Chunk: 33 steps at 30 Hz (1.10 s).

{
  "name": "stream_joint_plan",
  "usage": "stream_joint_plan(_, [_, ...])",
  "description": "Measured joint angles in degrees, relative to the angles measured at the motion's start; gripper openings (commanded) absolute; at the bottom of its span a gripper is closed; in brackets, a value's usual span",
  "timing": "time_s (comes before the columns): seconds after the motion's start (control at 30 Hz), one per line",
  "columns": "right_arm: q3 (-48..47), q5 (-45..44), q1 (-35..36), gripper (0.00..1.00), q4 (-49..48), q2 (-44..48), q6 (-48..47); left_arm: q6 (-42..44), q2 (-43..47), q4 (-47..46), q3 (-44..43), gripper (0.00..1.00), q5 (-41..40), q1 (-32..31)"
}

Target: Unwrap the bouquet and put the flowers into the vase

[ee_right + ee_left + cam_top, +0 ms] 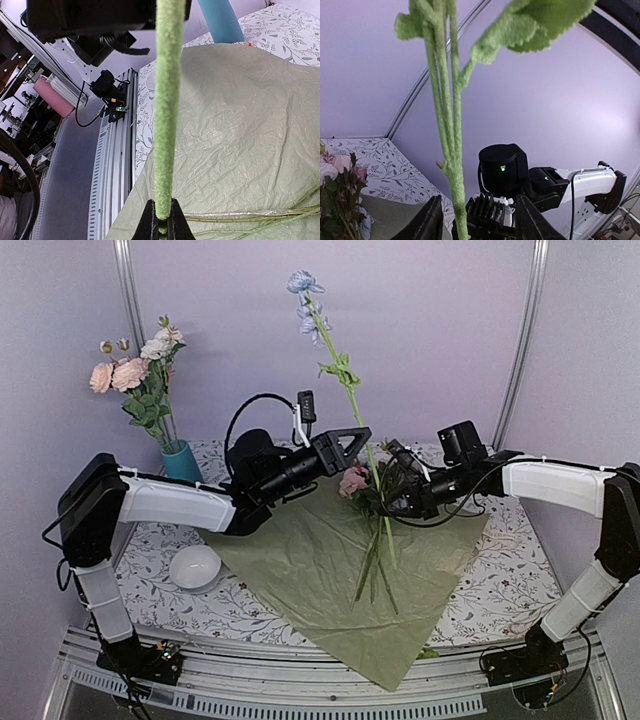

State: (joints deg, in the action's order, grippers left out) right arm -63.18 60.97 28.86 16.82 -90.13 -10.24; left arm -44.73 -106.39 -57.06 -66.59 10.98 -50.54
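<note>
A long blue-headed flower (pixel 349 390) stands upright over the table's middle. My right gripper (pixel 161 216) is shut on its fuzzy green stem (pixel 165 100) low down, seen from above at the right gripper (pixel 386 508). My left gripper (pixel 477 225) is open around the same stem (pixel 447 125) higher up, its fingers (pixel 427 225) apart from it. The bouquet lies unwrapped: its olive-green sheet (pixel 320 580) is spread flat with a few flowers (pixel 362 485) lying on it. The teal vase (pixel 182 461) at the back left holds pink and cream flowers (pixel 132 370).
A white round bowl (pixel 195 566) sits on the patterned cloth left of the sheet. The vase (pixel 220 22) shows beyond the sheet (pixel 240 125) in the right wrist view. Loose stems (pixel 260 216) lie across the sheet. Frame posts stand at the back.
</note>
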Motion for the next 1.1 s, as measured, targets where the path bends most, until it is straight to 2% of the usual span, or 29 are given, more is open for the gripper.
stream_joint_plan(0.23, [0.1,-0.6,0.3,0.0,1.2,-0.4,-1.8,2.5,1.0,2.3,-2.3,0.5,-1.4,3.3])
stream_joint_plan(0.4, [0.1,-0.6,0.5,0.0,1.6,-0.9,-2.5,3.0,0.9,3.8,-5.4,0.36,-1.6,4.7])
stream_joint_plan(0.53, [0.1,-0.6,0.6,0.0,2.1,-1.4,-2.8,3.1,0.4,3.8,-7.0,0.34,-1.1,4.9])
stream_joint_plan(0.57, [0.1,-0.6,0.6,0.0,2.2,-1.5,-2.9,3.1,0.2,3.9,-7.3,0.32,-0.9,4.9])
stream_joint_plan(0.67, [0.1,-0.7,0.7,0.0,2.4,-2.0,-3.2,3.0,-0.5,4.2,-7.5,0.15,-0.5,5.0])
stream_joint_plan(0.77, [0.1,-0.7,0.7,0.02,2.8,-2.3,-3.5,2.6,-1.3,4.5,-7.9,0.09,0.2,5.1])
stream_joint_plan(0.93, [-0.3,-1.3,0.5,0.48,4.8,-2.3,-4.6,2.2,-1.4,5.7,-8.5,0.02,1.9,5.6])
stream_joint_plan(1.0, [-0.5,-1.9,-0.5,0.57,6.2,-1.7,-6.0,2.6,-1.0,7.3,-8.5,0.0,2.8,5.7])
stream_joint_plan(1.1, [0.3,-2.2,-4.0,0.6,7.3,0.9,-8.2,4.1,1.5,12.2,-8.4,0.0,4.1,5.8])
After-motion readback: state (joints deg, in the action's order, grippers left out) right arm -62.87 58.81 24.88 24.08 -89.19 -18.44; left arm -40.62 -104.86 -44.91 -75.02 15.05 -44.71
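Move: The blue flower's stem just below its leaves is some 7 cm above the open left hand and about 3 cm ahead, neither left nor right of it; from the right hand, which grips the stem lower down, that spot is roughly 18 cm up, 8 cm ahead and 5 cm left. The remaining flower heads lie about 10 cm ahead of the left hand, 5 cm right and 24 cm below, and the vase about 33 cm left, 5 cm ahead and 14 cm below. The left hand shifts its grip up the blue flower: half-open, it goes about 5 cm forward with some 3–4 cm of rise and a little to its left, its fingers then closing round the stem just below the leaves. Meanwhile the right hand keeps its pinch and sinks about 2 cm with the stem, and only once the left has closed does it open and draw off about 3 cm to the right, letting the stem go. ##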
